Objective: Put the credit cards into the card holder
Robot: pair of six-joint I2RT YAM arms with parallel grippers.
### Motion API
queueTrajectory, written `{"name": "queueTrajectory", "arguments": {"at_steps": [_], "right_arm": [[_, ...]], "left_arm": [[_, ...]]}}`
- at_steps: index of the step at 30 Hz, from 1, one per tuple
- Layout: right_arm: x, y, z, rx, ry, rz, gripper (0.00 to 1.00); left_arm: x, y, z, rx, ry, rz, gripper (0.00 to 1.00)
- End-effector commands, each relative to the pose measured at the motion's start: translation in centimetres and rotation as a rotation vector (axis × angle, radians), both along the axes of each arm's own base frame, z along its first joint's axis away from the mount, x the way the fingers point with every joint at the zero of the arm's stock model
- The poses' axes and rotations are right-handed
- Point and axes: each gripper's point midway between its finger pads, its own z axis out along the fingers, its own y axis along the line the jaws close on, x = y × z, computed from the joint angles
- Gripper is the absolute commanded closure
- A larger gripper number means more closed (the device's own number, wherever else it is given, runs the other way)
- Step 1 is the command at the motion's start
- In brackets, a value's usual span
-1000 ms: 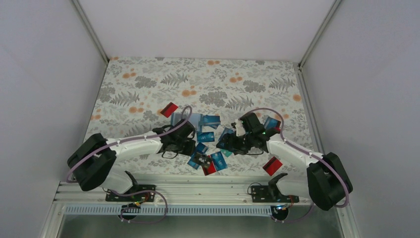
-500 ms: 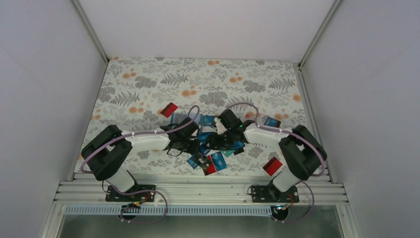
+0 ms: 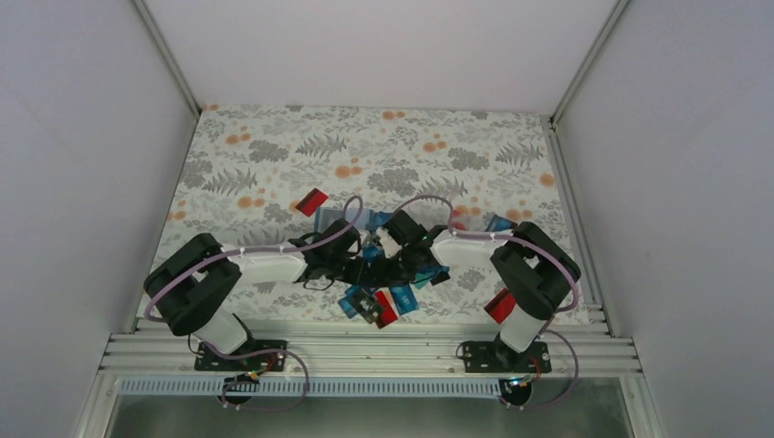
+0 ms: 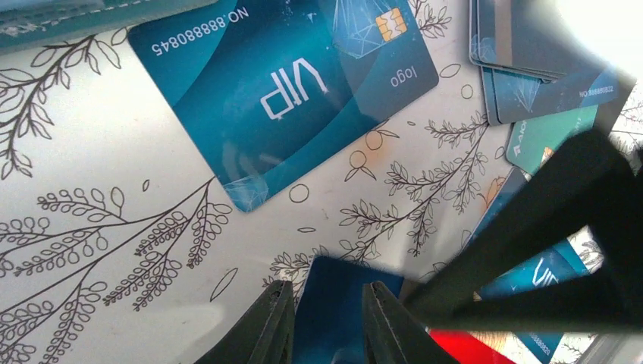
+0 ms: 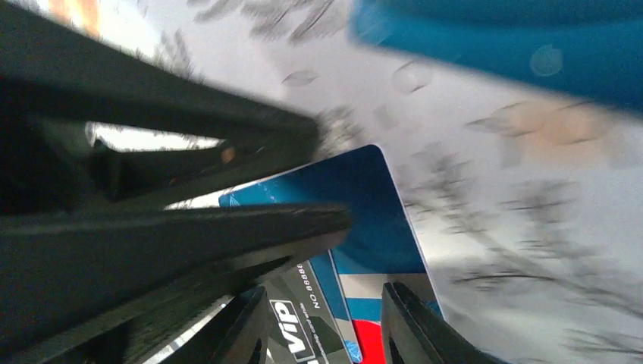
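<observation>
Blue, teal and red credit cards (image 3: 379,301) lie scattered mid-table. My left gripper (image 3: 356,263) (image 4: 326,287) is part open over a dark blue card (image 4: 337,303) (image 5: 371,205) that sticks out past its fingertips, just above the cloth. My right gripper (image 3: 388,260) (image 5: 326,292) faces it closely, jaws apart, and the blue card's end shows in the gap between them. Under them lie a black VIP card (image 5: 303,326) and a red one (image 5: 364,345). The teal stitched card holder (image 4: 68,15) (image 5: 493,38) lies just beyond, partly hidden in the top view (image 3: 327,219). A large VIP card (image 4: 288,83) lies flat nearby.
A red card (image 3: 312,201) lies behind the left arm, another red card (image 3: 500,306) by the right arm's base, and a blue one (image 3: 500,222) at the right. A stack of cards (image 4: 531,53) sits near the left gripper. Grey walls enclose the floral cloth (image 3: 274,155).
The right arm has swung left until its gripper meets the left one, and its jaws have narrowed. The left gripper has shifted slightly right, still part open.
</observation>
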Motion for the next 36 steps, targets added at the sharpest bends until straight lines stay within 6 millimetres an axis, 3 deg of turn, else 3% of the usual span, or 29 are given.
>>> {"name": "queueTrajectory", "arguments": {"at_steps": [1, 8, 14, 18, 27, 36], "right_arm": [[-4.1, 0.3, -3.3, -0.072, 0.067, 0.090, 0.62], [-4.8, 0.3, -3.0, -0.096, 0.055, 0.096, 0.62], [-3.2, 0.0, -1.0, -0.122, -0.026, 0.064, 0.59], [-3.3, -1.1, 1.2, -0.106, -0.059, 0.041, 0.52], [-8.0, -5.2, 1.3, -0.079, 0.054, -0.010, 0.41], [-11.2, -5.7, 0.8, 0.026, 0.190, -0.011, 0.37]], "left_arm": [[-5.5, 2.3, -4.2, 0.082, 0.186, -0.024, 0.76], [-6.8, 2.7, -4.0, 0.077, 0.190, 0.004, 0.76], [-5.2, 2.2, -2.4, 0.084, 0.130, 0.025, 0.76], [-4.1, 1.5, -0.9, 0.078, 0.092, 0.033, 0.76], [-3.7, 1.0, 1.6, 0.058, 0.060, 0.011, 0.76], [-4.2, 1.4, 1.8, 0.062, 0.067, 0.001, 0.76]]}}
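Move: A dark blue card at the head of the loose pile lies between my hands: about 3 cm back and 3 cm right of my left hand, and 1 cm back and 2 cm left of my right, both fingertips barely above table level. From my left hand, the black card is about 9 cm back and 3 cm right, the red one 9 back and 7 right, and the VIP card 4 ahead and 5 right. A loose blue card sits 5 cm back and 6 right of my right hand. With both grippers still meeting over the dark blue card, I draw back together, each about 4 cm, sliding it towards my bases against the black and red cards. Then my right hand comes free, lifts slightly, swings right and back past the red card to its near right end and sinks again, its fingers opening further, while my left hand, part-closed throughout, eases up a little. ##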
